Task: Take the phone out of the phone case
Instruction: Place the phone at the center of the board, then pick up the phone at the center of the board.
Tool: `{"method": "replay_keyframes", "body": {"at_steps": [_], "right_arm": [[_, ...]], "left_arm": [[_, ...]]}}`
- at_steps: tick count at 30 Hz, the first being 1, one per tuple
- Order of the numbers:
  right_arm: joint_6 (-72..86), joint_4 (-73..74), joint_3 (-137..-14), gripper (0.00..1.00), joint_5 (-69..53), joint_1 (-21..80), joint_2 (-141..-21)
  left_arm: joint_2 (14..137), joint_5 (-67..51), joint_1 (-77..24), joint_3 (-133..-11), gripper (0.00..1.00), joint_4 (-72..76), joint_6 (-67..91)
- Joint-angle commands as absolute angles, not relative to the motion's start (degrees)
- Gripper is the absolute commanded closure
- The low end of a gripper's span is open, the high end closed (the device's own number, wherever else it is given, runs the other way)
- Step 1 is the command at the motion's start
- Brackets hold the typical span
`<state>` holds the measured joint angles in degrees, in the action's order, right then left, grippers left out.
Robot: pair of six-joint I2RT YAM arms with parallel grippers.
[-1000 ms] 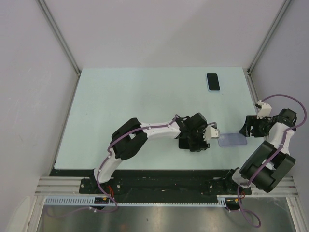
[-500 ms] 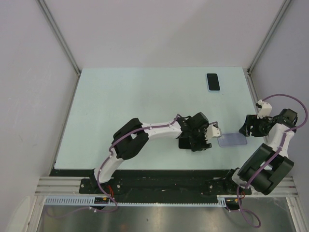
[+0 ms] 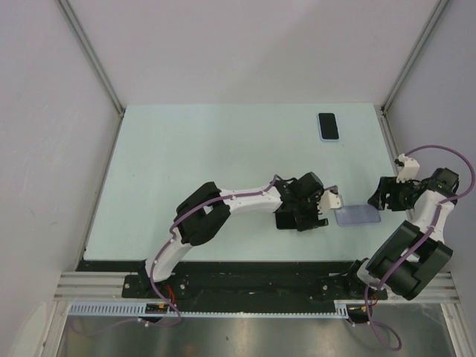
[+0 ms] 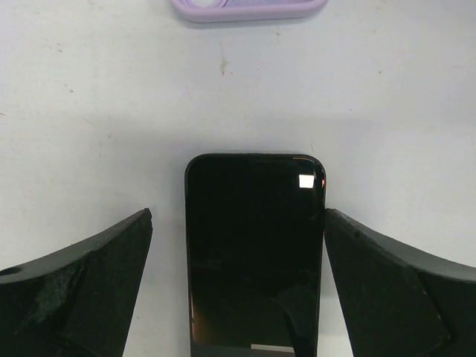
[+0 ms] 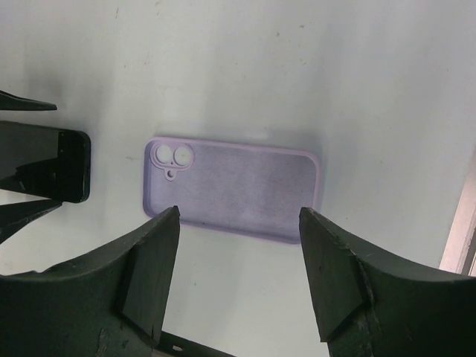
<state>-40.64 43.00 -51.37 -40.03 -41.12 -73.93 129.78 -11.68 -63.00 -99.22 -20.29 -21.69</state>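
A black phone lies flat on the table, screen up, out of its case. My left gripper is open, one finger on either side of the phone; the left finger stands clear of it and the right finger is close to its edge. From above, the left gripper covers most of the phone. The empty lilac phone case lies inside up just to the right of the phone. My right gripper hovers open beside the case, holding nothing.
A second phone in a light blue case lies at the far right of the table. The table's right edge and frame post run close to the right arm. The lilac case's edge shows ahead of the left gripper.
My left gripper's jaws have spread wider round the black phone, and its wrist has shifted slightly right. The right arm has barely moved.
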Motion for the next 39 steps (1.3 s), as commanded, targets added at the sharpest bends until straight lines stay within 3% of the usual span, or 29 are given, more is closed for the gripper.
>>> {"method": "replay_keyframes", "body": {"at_steps": [1,8,9,11,12,19,24,39], "right_arm": [[-39.74,41.93,-51.42,0.30,-40.61,-40.00,-71.90],[-32.97,34.73,-51.42,0.25,-35.17,-31.40,-70.49],[-32.44,33.59,-51.42,0.10,-34.63,-30.25,-70.31],[-29.12,29.28,-51.42,0.09,-31.75,-26.74,-70.75],[-28.22,27.61,-51.42,0.01,-30.60,-25.50,-71.01],[-22.07,11.46,-53.86,0.00,-18.12,-14.16,-77.15],[-14.87,5.64,-61.25,0.00,-14.33,-11.17,-89.00],[-6.33,6.85,-91.46,0.00,-1.41,-1.14,-120.13]], "left_arm": [[126.67,-11.86,-63.28,-99.24,0.00,-20.92,-21.18],[114.89,-12.31,-62.67,-92.29,0.00,-20.92,-21.62],[113.39,-12.22,-61.97,-91.33,0.00,-20.92,-21.71],[109.71,-12.22,-60.91,-88.60,0.00,-20.92,-21.53],[108.47,-12.39,-59.78,-87.72,0.00,-20.92,-21.27],[98.71,-13.18,-52.92,-78.68,0.00,-20.83,-22.50],[91.16,-14.94,-45.80,-74.01,0.00,-20.83,-23.99],[76.21,-21.09,-25.85,-60.39,0.00,-20.74,-26.37]]}}
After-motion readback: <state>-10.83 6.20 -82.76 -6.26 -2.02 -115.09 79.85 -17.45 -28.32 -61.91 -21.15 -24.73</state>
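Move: The freed phone lies between the left hand's already open fingers, its middle about 4 cm to that hand's left and 1 cm below; the empty case is some 19 cm to the left hand's right and 1 cm ahead. The second phone, the right hand's goal, is about 39 cm ahead of the right hand, 7 cm left and 9 cm below; the case lies almost straight under the right hand, 10 cm down, and the freed phone 23 cm to its left, 2 cm back. The freed phone is left on the board: the open left hand lifts clear of it, then sweeps left by nearly 30 cm and somewhat forward, turning counter-clockwise. The second phone is what the right hand makes for, leaving the case behind as it travels forward and some way left, rising slightly before sinking, its fingers spreading to full width; it is still short of that phone at the end. ##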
